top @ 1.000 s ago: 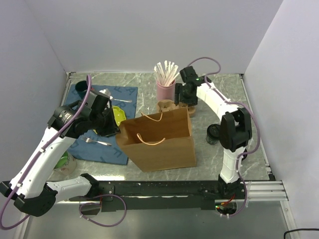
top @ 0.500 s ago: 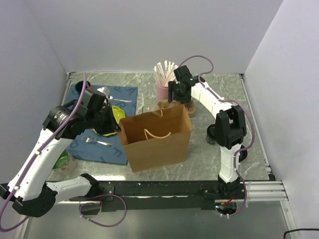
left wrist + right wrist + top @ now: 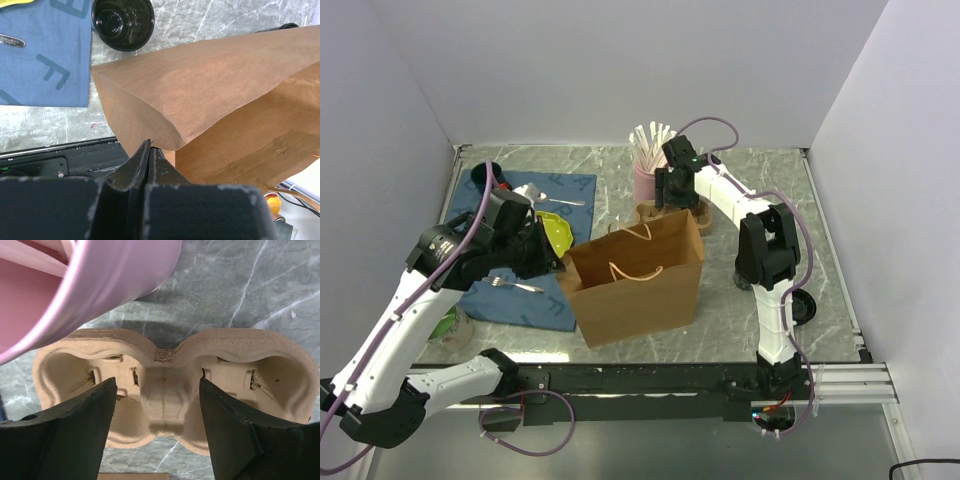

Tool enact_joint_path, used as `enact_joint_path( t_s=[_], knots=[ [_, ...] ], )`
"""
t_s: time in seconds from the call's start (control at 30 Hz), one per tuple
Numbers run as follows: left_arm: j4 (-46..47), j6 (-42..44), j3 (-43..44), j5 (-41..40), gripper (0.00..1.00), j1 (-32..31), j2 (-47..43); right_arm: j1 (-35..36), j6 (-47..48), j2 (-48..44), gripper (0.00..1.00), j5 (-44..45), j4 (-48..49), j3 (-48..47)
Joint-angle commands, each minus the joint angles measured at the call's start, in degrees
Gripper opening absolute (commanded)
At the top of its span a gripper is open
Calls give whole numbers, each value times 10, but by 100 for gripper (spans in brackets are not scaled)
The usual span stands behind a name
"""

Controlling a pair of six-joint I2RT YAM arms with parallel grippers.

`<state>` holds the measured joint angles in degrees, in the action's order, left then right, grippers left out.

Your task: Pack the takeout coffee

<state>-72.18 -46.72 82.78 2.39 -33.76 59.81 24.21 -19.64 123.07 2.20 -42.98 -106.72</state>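
An open brown paper bag (image 3: pixel 640 285) stands mid-table. My left gripper (image 3: pixel 561 266) is shut on the rim at its left corner. The left wrist view shows the fingers pressed together on that paper edge (image 3: pixel 149 146), with the bag (image 3: pixel 215 90) spreading beyond. A pulp cup carrier (image 3: pixel 663 213) lies just behind the bag. My right gripper (image 3: pixel 675 196) hangs open right over it. In the right wrist view the gripper (image 3: pixel 158 405) straddles the middle ridge of the carrier (image 3: pixel 170 385) without touching it. A dark takeout cup (image 3: pixel 747 272) stands right of the bag, partly behind the right arm.
A pink cup (image 3: pixel 650 178) of wooden stirrers stands just left of the right gripper, also close in the right wrist view (image 3: pixel 90 285). A blue mat (image 3: pixel 540 205) holds a yellow-green dish (image 3: pixel 556 232), fork (image 3: pixel 516 285) and spoon (image 3: pixel 535 190). A black cup (image 3: pixel 122 22) sits near the mat.
The right gripper has swung left and settled over the cup carrier. The bag has shifted a little left and stands more upright, its rim still held by the left gripper.
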Motion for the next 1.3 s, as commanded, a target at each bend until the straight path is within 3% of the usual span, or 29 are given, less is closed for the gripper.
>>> enact_joint_path(
  t_s=[0.0, 0.2, 0.63, 1.0, 1.27],
  knots=[
    [-13, -7, -2, 15, 5, 1, 5, 4, 4, 2, 70, 21, 2, -25],
    [-19, -2, 17, 7, 5, 1, 17, 4, -3, 12, 59, 39, -9, -32],
    [-4, 1, 33, 5, 6, 2, 33, 3, -15, 27, 57, 34, -34, -39],
    [-5, -12, 19, -3, 6, 1, 13, 1, -10, 6, 38, 72, -35, -24],
    [-9, -15, 13, -4, 6, 1, 4, -18, -9, -22, 39, 67, -21, -3]
  ],
)
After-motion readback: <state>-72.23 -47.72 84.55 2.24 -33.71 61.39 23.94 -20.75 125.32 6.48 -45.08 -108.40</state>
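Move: The cup carrier lies right under the right hand, its middle bridge about 1 cm to the right and some 2 cm below. From that hand the pink straw cup stands roughly 8 cm ahead and 6 cm left, the paper bag's middle about 21 cm back and 10 cm left, and the black lidded cup some 16 cm back and 15 cm right. From the left hand the carrier is about 27 cm ahead, 22 cm right and 21 cm below. The right hand, already astride the cup carrier's middle bridge, edges about 1.5 cm to its right and sinks a little over 1 cm so its fingertips drop deeper into the two wells, closing by roughly a third of its opening until both fingers pinch the bridge. Meanwhile the left hand, still pinching the paper bag's rim, shifts it about 1 cm forward and slightly right, then eases partway back while rising barely half a centimetre. ##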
